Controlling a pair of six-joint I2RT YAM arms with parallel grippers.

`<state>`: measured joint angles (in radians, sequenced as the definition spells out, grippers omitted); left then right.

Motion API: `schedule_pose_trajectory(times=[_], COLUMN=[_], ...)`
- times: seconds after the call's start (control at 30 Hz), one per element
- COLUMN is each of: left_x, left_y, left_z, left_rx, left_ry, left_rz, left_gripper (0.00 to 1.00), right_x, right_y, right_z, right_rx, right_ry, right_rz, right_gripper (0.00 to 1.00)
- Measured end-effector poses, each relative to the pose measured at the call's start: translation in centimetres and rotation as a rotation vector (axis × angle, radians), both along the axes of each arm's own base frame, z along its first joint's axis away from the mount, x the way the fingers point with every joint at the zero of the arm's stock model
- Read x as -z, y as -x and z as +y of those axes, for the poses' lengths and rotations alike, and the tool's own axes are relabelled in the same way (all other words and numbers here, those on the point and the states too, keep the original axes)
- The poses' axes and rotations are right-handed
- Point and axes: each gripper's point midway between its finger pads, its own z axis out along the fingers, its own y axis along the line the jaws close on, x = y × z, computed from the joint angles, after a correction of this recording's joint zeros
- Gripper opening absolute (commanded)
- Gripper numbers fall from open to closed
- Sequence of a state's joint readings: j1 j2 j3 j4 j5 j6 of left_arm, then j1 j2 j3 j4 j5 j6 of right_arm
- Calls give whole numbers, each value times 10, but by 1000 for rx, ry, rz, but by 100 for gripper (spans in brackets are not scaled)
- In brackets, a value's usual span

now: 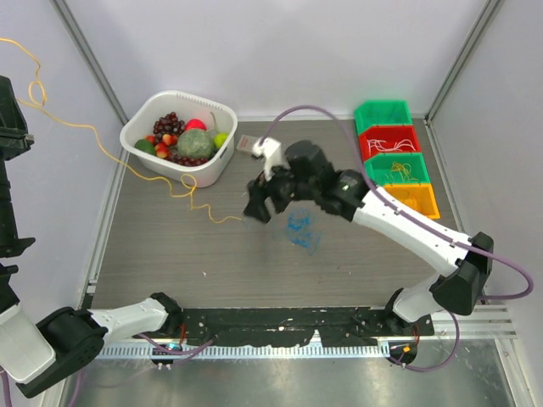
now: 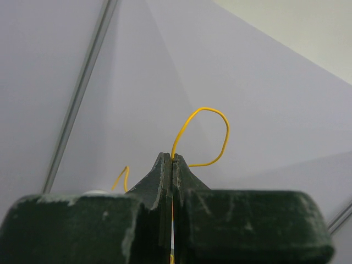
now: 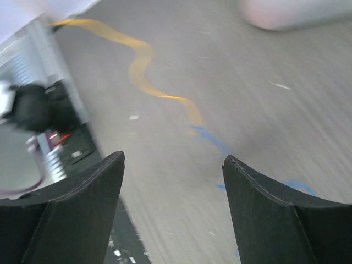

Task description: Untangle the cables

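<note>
My left gripper (image 2: 172, 158) is shut on a thin yellow cable (image 2: 212, 132), which loops up out of its tips, high at the left wall. In the top view this yellow cable (image 1: 110, 151) trails down across the table and ends near my right gripper (image 1: 260, 209). That gripper hangs open well above the table with nothing between its fingers. A small curly blue cable (image 1: 301, 231) lies on the table just right of it. The right wrist view shows the yellow cable (image 3: 140, 60) and the blue cable (image 3: 212, 140) ahead of the open right gripper (image 3: 173, 159), the two ends nearly meeting.
A white basket (image 1: 222, 161) holding fruit stands at the back left. At the back right is a row of bins, green (image 1: 383, 108), red (image 1: 389, 134), green (image 1: 373, 170) and orange (image 1: 424, 202), some holding thin cables. Grey walls close in both sides.
</note>
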<state>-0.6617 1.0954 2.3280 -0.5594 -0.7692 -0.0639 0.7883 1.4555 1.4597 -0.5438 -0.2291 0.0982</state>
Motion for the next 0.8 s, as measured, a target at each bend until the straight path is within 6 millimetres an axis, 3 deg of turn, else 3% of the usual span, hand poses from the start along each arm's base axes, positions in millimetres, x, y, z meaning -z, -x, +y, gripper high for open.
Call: schedule_pose_trajectory(times=[0.07,0.17,0.33,0.53,0.8], left_x=[0,0,0,3,7], left_y=[1,1,0,-1,-2], left_z=[0,0,0,-3,-6], left_rx=[2,5,9,24,43], left_ry=[5,8,15,25,32], left_rz=[-2,-3,0,10,25], left_gripper=[0,0,0,0,0], right_x=[-6,-4,1,-7,-18], right_y=[43,71,63,58,92], right_z=[43,81,119,158,190], right_rx=[-184,-307,-303,-318,-408], right_ry=[-46,-89,-142,-254,-328], right_rz=[-23,-39,-102,-99,-83], right_gripper=[78,78,78,76,70])
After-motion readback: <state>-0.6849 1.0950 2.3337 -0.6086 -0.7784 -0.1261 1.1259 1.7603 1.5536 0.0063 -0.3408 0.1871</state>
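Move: The yellow cable's small loop, hanging in the air from the left gripper, lies about 16 cm to the right hand's left, 6 cm ahead and about level or slightly below. The cable's loose tail is some 2 cm ahead, 6 cm left and 20 cm down; the blue cable lies 10 cm right, 1 cm ahead, 27 cm down. From the left hand the loop is roughly 17 cm ahead, 14 cm right and 42 cm below. The hanging yellow cable is what the right hand goes for: it sweeps some 19 cm left and 9 cm back, at nearly constant height, fast at first and then slower, ending close to the loop with its fingers still wide open. On the way the wrist turns roughly 30 degrees, counter-clockwise with its left side rising. The left hand stays high, keeping its pinch on the cable. ##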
